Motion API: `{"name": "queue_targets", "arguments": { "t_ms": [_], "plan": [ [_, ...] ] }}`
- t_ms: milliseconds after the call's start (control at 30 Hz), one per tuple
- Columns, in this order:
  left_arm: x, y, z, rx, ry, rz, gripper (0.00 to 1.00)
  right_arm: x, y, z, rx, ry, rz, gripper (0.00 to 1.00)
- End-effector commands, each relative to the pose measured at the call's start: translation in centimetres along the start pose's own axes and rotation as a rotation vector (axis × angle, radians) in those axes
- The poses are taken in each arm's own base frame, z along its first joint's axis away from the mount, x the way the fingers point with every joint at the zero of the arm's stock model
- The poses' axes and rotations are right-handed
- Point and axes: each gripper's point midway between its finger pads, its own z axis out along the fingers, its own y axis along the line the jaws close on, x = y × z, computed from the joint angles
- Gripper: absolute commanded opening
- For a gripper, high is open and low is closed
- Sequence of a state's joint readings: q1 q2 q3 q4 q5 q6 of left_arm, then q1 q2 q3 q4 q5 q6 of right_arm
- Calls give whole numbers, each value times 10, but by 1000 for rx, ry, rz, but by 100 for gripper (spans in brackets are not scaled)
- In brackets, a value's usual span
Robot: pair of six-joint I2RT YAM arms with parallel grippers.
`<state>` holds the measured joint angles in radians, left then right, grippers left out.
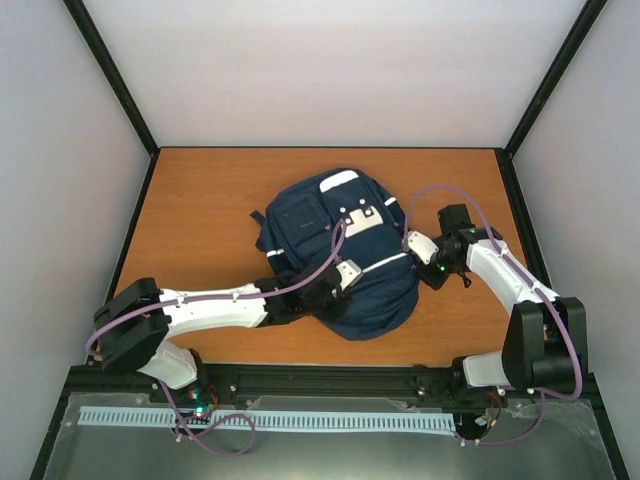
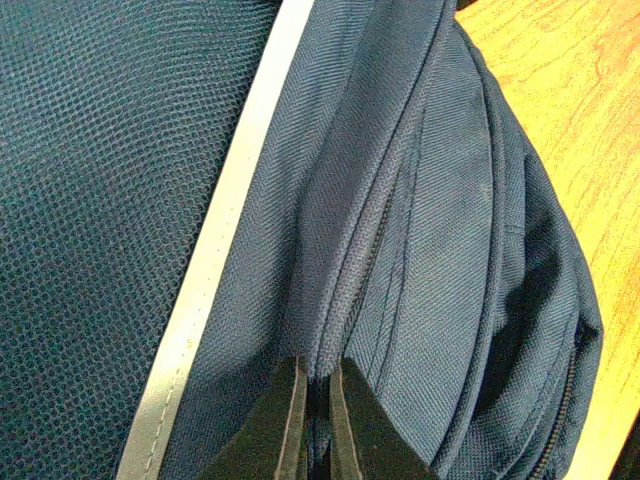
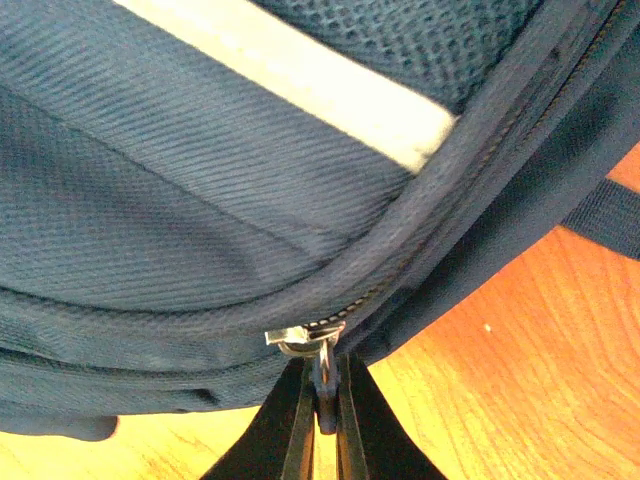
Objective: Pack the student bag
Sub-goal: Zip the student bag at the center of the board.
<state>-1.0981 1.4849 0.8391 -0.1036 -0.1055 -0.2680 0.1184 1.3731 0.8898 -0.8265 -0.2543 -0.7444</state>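
Note:
The student bag (image 1: pixel 300 222), navy blue with white stripes, lies flat in the middle of the wooden table. My left gripper (image 1: pixel 345 276) rests on the bag's near side. In the left wrist view it (image 2: pixel 318 365) is shut, pinching a ridge of the bag's fabric (image 2: pixel 345 280) along a closed zipper seam, next to a white stripe (image 2: pixel 215 250). My right gripper (image 1: pixel 411 243) is at the bag's right edge. The right wrist view shows it (image 3: pixel 323 368) shut on the dark zipper pull (image 3: pixel 325 385), which hangs from a silver slider (image 3: pixel 300 340).
The wooden table (image 1: pixel 200 200) shows around the bag on all sides. A dark strap (image 3: pixel 603 218) of the bag trails onto the wood (image 3: pixel 500 380) at the right. Grey walls and black frame posts enclose the table.

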Motion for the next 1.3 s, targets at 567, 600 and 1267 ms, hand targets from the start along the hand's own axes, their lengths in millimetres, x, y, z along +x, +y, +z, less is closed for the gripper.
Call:
{"name": "queue_targets", "arguments": {
  "t_ms": [567,600,1267],
  "plan": [
    [81,92,-111,-371,-56,-661,70,-11,99,19,-141,72,-238,3],
    [83,91,-112,-347,-55,-693,72,-15,108,21,-151,69,-259,3],
    [32,61,-106,-160,-18,-226,67,-67,187,28,-431,8,-391,3]
  ]
}}
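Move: The left fingers still pinch the bag's seam; the right fingers already hold the zip pull, some 6 cm ahead and 21 cm to the right of the left hand. From the right hand, the bag's bottom edge lies about 12 cm back and 15 cm left, slightly lower, and the white stripe's middle some 6 cm ahead and 11 cm left, at about hand height. Still pinching the zip pull, the right hand sweeps 16 cm left and back; the left releases and swings left. ##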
